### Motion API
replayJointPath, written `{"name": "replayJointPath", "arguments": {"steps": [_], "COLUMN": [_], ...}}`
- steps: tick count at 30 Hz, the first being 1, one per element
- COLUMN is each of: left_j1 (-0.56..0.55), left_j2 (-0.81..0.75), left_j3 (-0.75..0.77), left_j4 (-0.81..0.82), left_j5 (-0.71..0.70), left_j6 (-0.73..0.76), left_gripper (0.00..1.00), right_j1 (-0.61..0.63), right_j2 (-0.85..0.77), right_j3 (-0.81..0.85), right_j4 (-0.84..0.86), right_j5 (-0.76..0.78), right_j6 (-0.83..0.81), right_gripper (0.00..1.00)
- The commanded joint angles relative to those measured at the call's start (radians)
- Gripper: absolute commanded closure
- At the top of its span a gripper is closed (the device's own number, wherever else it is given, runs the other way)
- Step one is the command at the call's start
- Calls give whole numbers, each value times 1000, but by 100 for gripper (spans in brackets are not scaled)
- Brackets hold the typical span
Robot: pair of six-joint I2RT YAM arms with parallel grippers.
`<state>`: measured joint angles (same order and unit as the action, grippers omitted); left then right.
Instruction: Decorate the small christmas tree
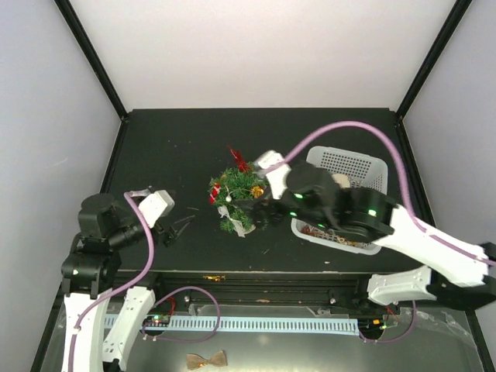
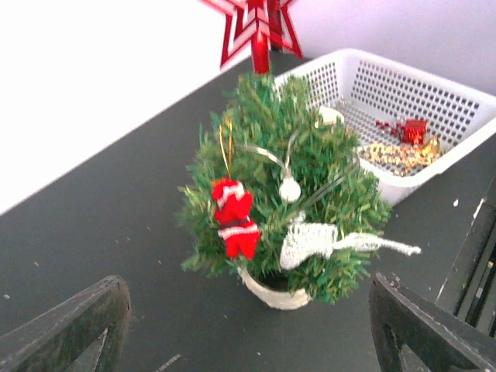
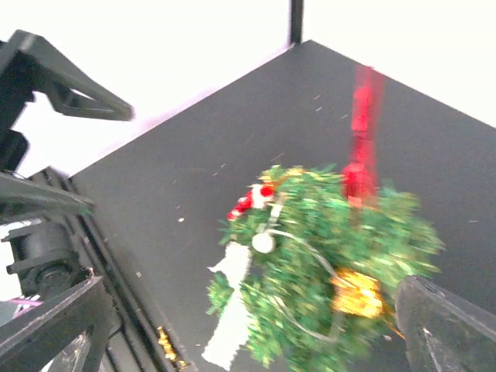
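The small christmas tree point(image 1: 235, 192) stands mid-table in a small white pot, topped by a red star point(image 1: 238, 160). In the left wrist view the tree point(image 2: 310, 155) carries a red Santa point(image 2: 233, 218), a white ball point(image 2: 290, 188) and a white glitter bow point(image 2: 314, 242). My left gripper point(image 2: 248, 345) is open, a little short of the pot, with nothing held. In the right wrist view the tree point(image 3: 325, 248) is blurred and a gold ornament point(image 3: 356, 293) hangs on it near one finger. My right gripper point(image 3: 252, 333) is wide open at the tree's right side point(image 1: 254, 211).
A white mesh basket point(image 1: 364, 164) sits right of the tree, under the right arm. It holds a red ornament point(image 2: 415, 129) and gold beads point(image 2: 395, 155). The table's front edge and rail run just below both grippers. A gold bow point(image 1: 206, 359) lies off the table.
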<state>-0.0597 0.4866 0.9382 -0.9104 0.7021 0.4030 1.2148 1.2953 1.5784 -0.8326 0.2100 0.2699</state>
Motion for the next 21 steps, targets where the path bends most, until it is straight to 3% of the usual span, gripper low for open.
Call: {"name": "replayJointPath", "arguments": {"steps": [1,8,14,21], "left_j1": [7,6,3,-81], "left_j2": [44,45,20,-53], "left_j3": [155,311,424,512], "left_j4": [-121,-304,-449,-574], "left_j5": [-43,-193,-317,-419], "left_j6": [64,163,193,102], "left_gripper": [16,15,15,15], "right_j1": [-8,-8,-8,-8], "right_j2": [-209,-550,-702,-820], "right_j3": [-115,-320,-407,-428], "right_j4": [21,-38,-169,-217], "right_j5": [185,335,360,348], "right_j6": [-13,36,148,189], "right_gripper": [0,0,0,0]}}
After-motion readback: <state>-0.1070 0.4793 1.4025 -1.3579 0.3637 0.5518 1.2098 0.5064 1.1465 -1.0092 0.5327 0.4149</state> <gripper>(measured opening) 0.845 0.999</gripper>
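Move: The right hand hangs wide open and empty just off the tree: the basket's middle lies about 27 cm to its right, 13 cm ahead and 22 cm below, the tree's middle some 7 cm ahead, 2 cm left and 15 cm below. The silver bow on the tree's near left side is roughly 4 cm ahead, 6 cm left and 15 cm below. From the left hand, the tree is about 9 cm ahead, 15 cm right and 10 cm lower. The right hand sweeps quickly right, some 22 cm, away from the tree towards the near side of the basket, first rising about 3 cm and then sinking again while it turns about 20 degrees clockwise, its fingers staying wide open. Meanwhile the left hand, also open and empty, withdraws from the tree, rising first and then drawing back and left as well, about 7 cm back, 6 cm up and 5 cm left, its left side rolling up and its fingers swinging counter-clockwise. ##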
